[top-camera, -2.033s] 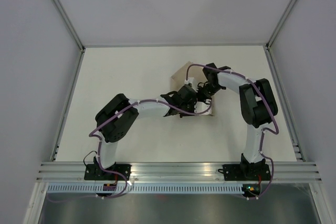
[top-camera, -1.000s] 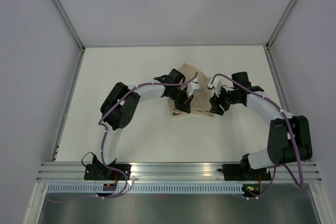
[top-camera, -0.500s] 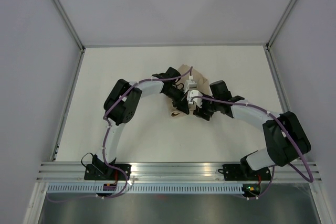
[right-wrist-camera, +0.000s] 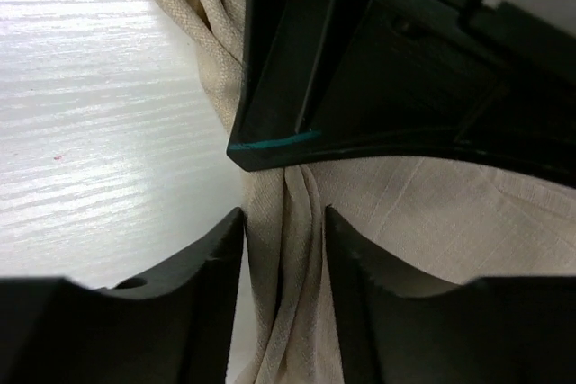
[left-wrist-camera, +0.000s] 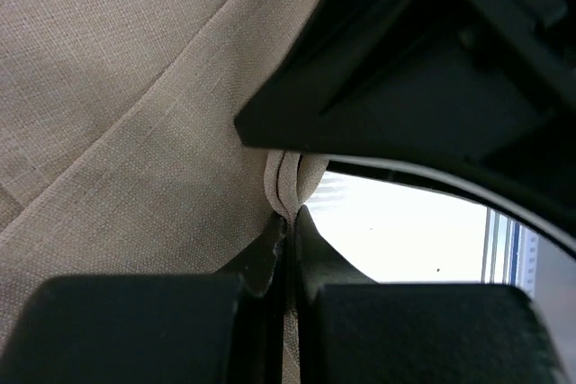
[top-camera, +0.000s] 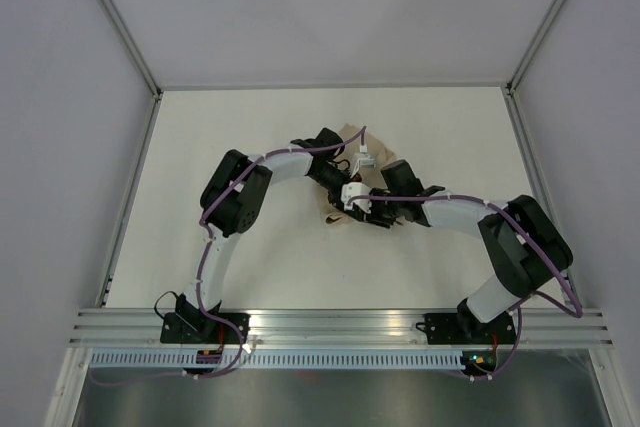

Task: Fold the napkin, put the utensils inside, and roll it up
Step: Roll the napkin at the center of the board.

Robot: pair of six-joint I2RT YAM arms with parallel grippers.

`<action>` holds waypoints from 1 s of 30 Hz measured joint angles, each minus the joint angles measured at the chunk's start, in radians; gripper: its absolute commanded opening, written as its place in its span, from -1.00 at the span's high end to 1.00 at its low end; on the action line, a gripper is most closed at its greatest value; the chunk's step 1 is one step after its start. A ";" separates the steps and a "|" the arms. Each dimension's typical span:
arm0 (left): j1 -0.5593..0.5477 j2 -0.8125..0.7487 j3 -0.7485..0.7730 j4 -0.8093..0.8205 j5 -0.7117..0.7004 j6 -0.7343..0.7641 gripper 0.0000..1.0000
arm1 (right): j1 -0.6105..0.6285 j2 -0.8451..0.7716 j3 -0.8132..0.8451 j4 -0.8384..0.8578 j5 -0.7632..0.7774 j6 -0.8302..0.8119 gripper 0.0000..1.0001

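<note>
The beige napkin (top-camera: pixel 350 133) lies bunched at the table's middle, mostly hidden under both arms. My left gripper (top-camera: pixel 345 185) is shut on a thin fold of the napkin (left-wrist-camera: pixel 135 87); in the left wrist view its jaws (left-wrist-camera: pixel 290 227) pinch the layered edge. My right gripper (top-camera: pixel 353 209) sits right beside it. Its fingers (right-wrist-camera: pixel 211 267) stand open on either side of a gathered rope of napkin (right-wrist-camera: pixel 283 222), which fills the gap between them. The utensils are out of view.
The white table (top-camera: pixel 230 137) is bounded by grey walls and a metal rail (top-camera: pixel 340 325) at the near edge. The two grippers crowd each other: each wrist view shows the other's black body (right-wrist-camera: pixel 405 60) close above the cloth.
The right arm is back at the napkin beside the left gripper, and its jaws have narrowed around the bunch. The left gripper has stayed shut on the cloth.
</note>
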 measured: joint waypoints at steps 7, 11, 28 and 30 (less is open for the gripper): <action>0.005 0.001 0.006 -0.010 0.000 0.000 0.78 | 0.033 0.014 0.016 -0.030 0.027 -0.037 0.60; 0.012 0.005 0.009 -0.014 0.000 -0.005 0.53 | 0.037 0.024 0.032 -0.049 0.033 -0.057 0.82; 0.063 -0.085 -0.005 0.062 0.013 -0.143 0.27 | -0.039 0.167 0.267 -0.356 -0.116 -0.092 0.99; 0.073 -0.116 -0.022 0.093 0.013 -0.167 0.28 | -0.059 0.198 0.309 -0.414 -0.151 -0.102 0.99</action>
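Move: Both hands are at the napkin's rolled near edge. The left still pinches it, so its grip spot is at the fingertips. The right's half-open fingers already straddle the same roll, about 3 cm farther right, level with its hand point. From the right hand, the roll's left end lies roughly 9 cm left and 2 cm back; the flat far corner is about 19 cm ahead and 4 cm left. Handing the roll over: the right fingers close and pinch it with barely a shift of the hand, then keep hold while the wrist rolls some 15 degrees, its top tilting forward. The left fingers open beside them, letting go, and the left hand rises about 5 cm and forward 3 to 4 cm, clear of the roll. ##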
